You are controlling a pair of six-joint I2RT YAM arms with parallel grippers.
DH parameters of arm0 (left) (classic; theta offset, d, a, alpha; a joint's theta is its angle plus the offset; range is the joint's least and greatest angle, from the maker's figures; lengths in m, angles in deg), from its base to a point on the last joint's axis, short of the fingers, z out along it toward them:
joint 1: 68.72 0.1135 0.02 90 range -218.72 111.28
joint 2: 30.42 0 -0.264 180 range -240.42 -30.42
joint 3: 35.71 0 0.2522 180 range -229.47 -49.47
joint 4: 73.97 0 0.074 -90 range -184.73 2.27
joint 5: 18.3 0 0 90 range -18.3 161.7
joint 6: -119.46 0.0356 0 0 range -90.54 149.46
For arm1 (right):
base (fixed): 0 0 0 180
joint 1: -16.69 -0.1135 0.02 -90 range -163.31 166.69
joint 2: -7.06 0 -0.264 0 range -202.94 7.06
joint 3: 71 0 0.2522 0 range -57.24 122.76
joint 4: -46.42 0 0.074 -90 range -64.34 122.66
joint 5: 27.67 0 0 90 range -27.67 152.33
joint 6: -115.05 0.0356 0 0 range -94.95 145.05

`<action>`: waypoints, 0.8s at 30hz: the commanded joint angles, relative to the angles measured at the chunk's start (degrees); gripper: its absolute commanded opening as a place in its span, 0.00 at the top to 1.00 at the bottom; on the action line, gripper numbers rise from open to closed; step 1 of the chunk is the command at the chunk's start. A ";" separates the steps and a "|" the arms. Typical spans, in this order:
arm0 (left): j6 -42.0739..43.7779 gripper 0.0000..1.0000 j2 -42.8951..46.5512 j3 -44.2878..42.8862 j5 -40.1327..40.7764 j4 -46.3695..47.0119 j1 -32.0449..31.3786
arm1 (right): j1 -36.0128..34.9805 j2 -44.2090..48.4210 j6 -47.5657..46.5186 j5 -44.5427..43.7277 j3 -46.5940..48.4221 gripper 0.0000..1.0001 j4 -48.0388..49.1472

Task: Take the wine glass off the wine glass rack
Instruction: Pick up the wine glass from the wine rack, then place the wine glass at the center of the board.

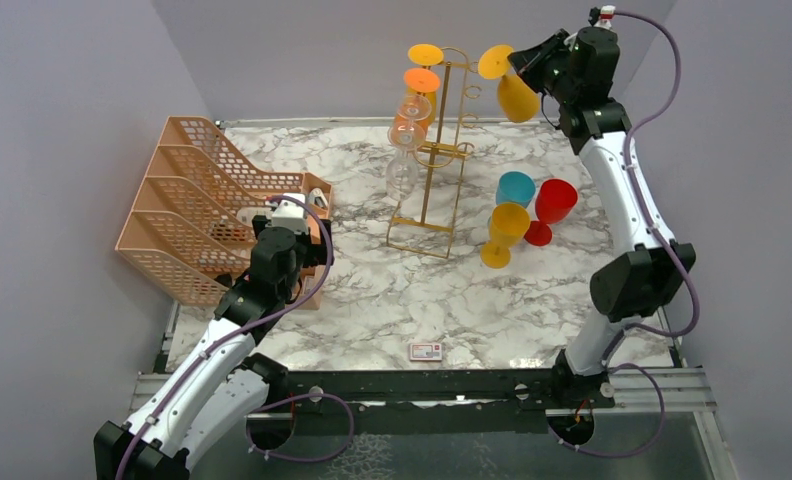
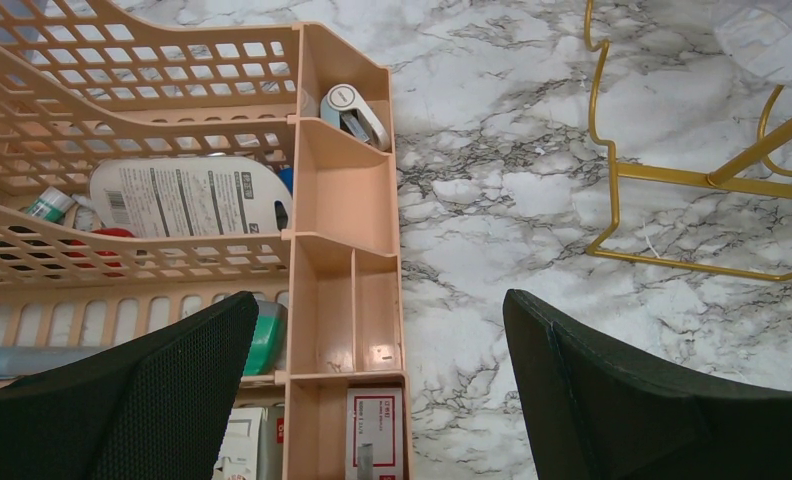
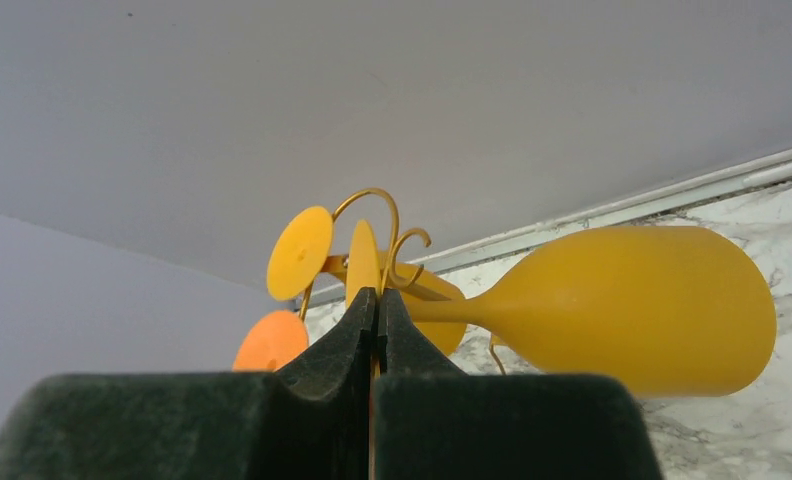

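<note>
The gold wire wine glass rack [image 1: 438, 150] stands at the back middle of the marble table. My right gripper [image 1: 528, 64] is high up, just right of the rack's top hooks, shut on the foot disc of a yellow wine glass [image 1: 517, 98]. In the right wrist view the jaws [image 3: 377, 296] pinch the thin disc edge-on, and the glass's bowl [image 3: 637, 310] sticks out to the right. A yellow-footed glass [image 1: 425, 54], an orange-footed glass [image 1: 421, 80] and a clear glass [image 1: 403, 172] hang on the rack's left side. My left gripper [image 2: 377, 385] is open and holds nothing, over the middle of the organiser's right edge.
A peach mesh organiser [image 1: 187, 200] with small items fills the left side. A teal glass [image 1: 516, 186], a red glass [image 1: 555, 201] and a yellow glass [image 1: 506, 226] stand right of the rack. A small card [image 1: 425, 350] lies near the front edge.
</note>
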 commanded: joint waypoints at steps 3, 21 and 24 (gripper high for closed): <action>0.09 0.01 0.99 -1.09 0.20 -0.29 0.29 | -0.06 14.09 -4.43 -0.38 -12.02 0.99 6.11; -1.40 0.01 2.10 -1.89 -2.17 -0.94 0.36 | -0.09 47.65 -2.38 35.68 -46.37 0.99 6.19; -3.58 0.01 3.10 -2.24 -3.75 -1.36 0.34 | -0.10 49.76 -2.73 42.46 -48.80 0.99 5.65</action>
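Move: My right hand already pinches the upside-down yellow wine glass by its stem, clear of its hook. The standing yellow glass it heads for is about 20 cm back, straight in line sideways and roughly 32 cm below. From my right hand, the blue glass stands about 11 cm back and 3 cm right, the red one 13 cm back and 10 cm right, and the rack's middle 8 cm back and 14 cm left. From my left hand, the standing yellow glass is about 7 cm ahead, 40 cm right and 10 cm lower. I swing my right hand back some 26 cm in one quick sweep along the rack's right side, drifting slightly left, to above the standing glasses. It lifts about 3 cm at first and sinks back again, while I turn the hand about 30 degrees counter-clockwise, fingers still shut on the stem. ##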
